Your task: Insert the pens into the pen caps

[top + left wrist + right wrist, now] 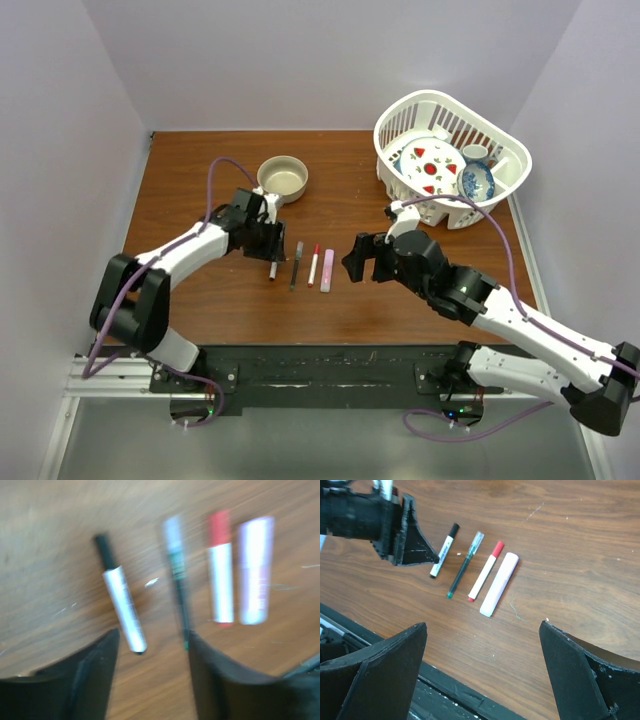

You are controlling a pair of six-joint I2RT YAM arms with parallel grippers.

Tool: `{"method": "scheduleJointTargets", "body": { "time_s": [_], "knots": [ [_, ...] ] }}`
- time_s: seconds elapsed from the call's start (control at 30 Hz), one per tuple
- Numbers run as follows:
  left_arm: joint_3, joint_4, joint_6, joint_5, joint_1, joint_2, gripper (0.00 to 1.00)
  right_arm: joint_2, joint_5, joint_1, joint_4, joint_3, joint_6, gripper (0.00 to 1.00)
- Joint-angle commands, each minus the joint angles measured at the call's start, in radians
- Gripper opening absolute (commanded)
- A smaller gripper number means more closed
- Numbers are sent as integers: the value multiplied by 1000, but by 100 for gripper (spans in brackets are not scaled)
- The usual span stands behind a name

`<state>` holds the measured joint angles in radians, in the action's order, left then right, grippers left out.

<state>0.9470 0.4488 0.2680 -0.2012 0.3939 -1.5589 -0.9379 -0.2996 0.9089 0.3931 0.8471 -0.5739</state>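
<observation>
Four pens lie side by side on the wooden table. From left to right they are a white pen with a black cap (122,605) (273,269), a thin dark green pen with a clear cap (179,587) (296,265), a white pen with a red cap (220,580) (314,266) and a pink marker (255,570) (327,270). My left gripper (152,655) (271,250) hovers open over the near end of the black-capped pen and touches nothing. My right gripper (482,650) (355,258) stands wide open and empty to the right of the row.
A tan round bowl (283,178) stands behind the left gripper. A white basket (450,155) holding dishes sits at the back right. The black mounting rail (330,375) runs along the table's near edge.
</observation>
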Motion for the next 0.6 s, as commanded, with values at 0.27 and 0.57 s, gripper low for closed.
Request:
{"method": "scheduleJointTargets", "body": {
  "time_s": [0.27,0.57],
  "knots": [
    [-60,-430,14,-326,-4,451,94,62,-127,-1,32,84,5,99],
    [-226,-653,128,-348,-4,617,100,76,-133,-2,-28,93,48,99]
  ]
}}
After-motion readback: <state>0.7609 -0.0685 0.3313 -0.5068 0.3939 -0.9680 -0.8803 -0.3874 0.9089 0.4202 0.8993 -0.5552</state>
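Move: The black-capped marker already lies free just under the left hand, its middle about 2 cm ahead, 1 cm left and 5 cm below. At about the same height below the hand, the green pen is some 4 cm to the right and level fore and aft, the red-capped marker 9 cm right and level, and the pink marker 12 cm right and 1 cm back. From the right hand the black-capped marker is roughly 20 cm left, 9 cm ahead and 21 cm below. Up and fast, the left hand lifts away from the black-capped marker by roughly 21 cm, drifting to the right as it climbs, while its half-open fingers spread wide and the wrist swings them some 55 degrees from steeply down to out forward and right. The right hand, empty and still wide open, also rises a little and eases right, away from that marker. ##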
